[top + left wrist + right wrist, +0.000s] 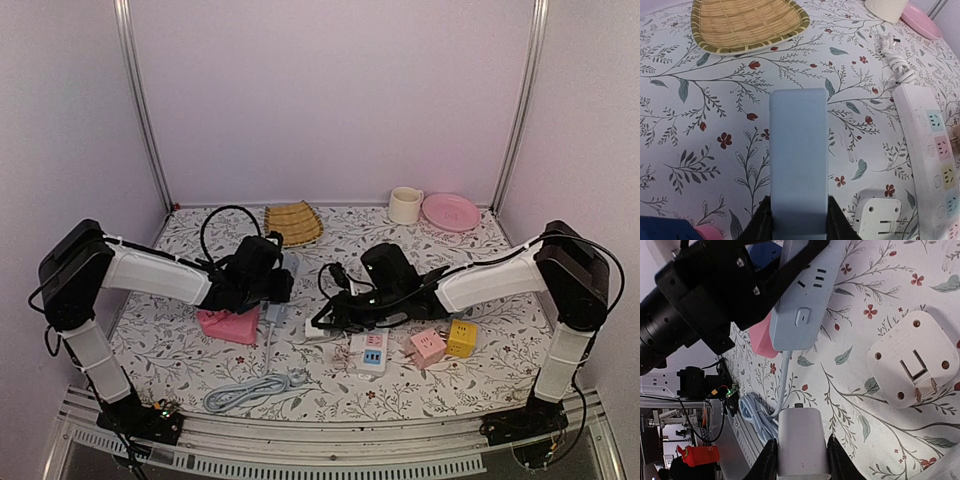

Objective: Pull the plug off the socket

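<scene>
The socket (932, 150), a long white strip with pastel outlet panels, lies flat on the table at the right edge of the left wrist view. Under the right arm only its end (316, 330) shows from above. My right gripper (802, 460) is shut on the plug (800, 432), a white block held above the tablecloth and touching no strip. My left gripper (798, 222) is shut on a slimmer grey-blue strip (798, 160), which also appears top centre in the right wrist view (805, 305). From above, the left gripper (272, 290) and right gripper (335, 312) sit close together mid-table.
A white adapter (880, 220) lies prongs-up between the two strips. A pink cube (428, 348) and a yellow cube (461, 338) sit front right. There are also a pink block (230, 325), a coiled cable (250, 392), a woven tray (293, 222), a mug (405, 205) and a pink plate (450, 211).
</scene>
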`<action>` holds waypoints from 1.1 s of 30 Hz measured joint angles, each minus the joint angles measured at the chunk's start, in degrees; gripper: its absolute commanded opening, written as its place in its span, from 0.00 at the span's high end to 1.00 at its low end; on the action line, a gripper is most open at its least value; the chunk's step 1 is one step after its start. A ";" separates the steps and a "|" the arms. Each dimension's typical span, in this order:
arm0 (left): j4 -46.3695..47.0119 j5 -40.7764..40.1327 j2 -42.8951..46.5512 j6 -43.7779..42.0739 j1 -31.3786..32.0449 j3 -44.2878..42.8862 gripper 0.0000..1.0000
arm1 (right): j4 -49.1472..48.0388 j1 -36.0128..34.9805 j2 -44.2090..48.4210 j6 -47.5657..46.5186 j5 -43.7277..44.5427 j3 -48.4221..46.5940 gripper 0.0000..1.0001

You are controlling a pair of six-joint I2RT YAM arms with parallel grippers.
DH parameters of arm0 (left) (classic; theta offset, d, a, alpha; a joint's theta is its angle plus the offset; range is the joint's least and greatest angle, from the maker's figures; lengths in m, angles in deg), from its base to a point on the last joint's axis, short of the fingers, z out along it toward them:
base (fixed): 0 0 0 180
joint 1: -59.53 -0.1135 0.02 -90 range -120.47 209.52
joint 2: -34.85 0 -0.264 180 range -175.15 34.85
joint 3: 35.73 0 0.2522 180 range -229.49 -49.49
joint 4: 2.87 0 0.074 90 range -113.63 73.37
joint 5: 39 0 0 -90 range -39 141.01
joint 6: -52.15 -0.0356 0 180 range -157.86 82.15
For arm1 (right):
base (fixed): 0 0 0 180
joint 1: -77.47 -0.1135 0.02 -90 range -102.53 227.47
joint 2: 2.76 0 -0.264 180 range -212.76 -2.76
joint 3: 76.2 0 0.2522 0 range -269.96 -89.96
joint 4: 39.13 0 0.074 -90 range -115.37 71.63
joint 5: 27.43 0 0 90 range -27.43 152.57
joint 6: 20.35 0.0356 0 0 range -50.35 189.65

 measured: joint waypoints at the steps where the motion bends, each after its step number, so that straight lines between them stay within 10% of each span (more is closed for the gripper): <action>1: -0.22 0.44 -0.74 0.04 0.00 -0.57 1.00 | 0.11 -0.48 -0.81 -0.07 0.22 -0.02 0.94; 18: -3.52 3.34 -3.72 0.20 0.00 -4.55 0.59 | 7.21 -2.69 -3.32 -4.37 7.58 -3.56 0.45; 33: -4.59 3.74 2.93 -0.44 0.00 -5.31 0.46 | 13.92 -4.20 0.98 -7.21 13.35 -4.31 0.36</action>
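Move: I still hold the socket in my left hand and the plug in my right. The socket's resting place is straight below my left hand, roughly 4 cm down, with the navy block some 8 cm left and 4 cm back. My right hand's spot for the plug is about 5 cm below and 2 cm left, 1 cm back. The white adapter lies about 8 cm straight ahead of my right hand; the white power strip's middle is 10 cm right and 4 cm ahead. I lower both hands together to put the separated pair down, my right sinking about 3 cm with the plug, my left 1–2 cm and a little right with the socket. I hold briefly, then open both grippers. My right fingers tip some 15 degrees steeper as they release, then rise a bit; my left hand climbs 5 cm or so, clear of the socket. ##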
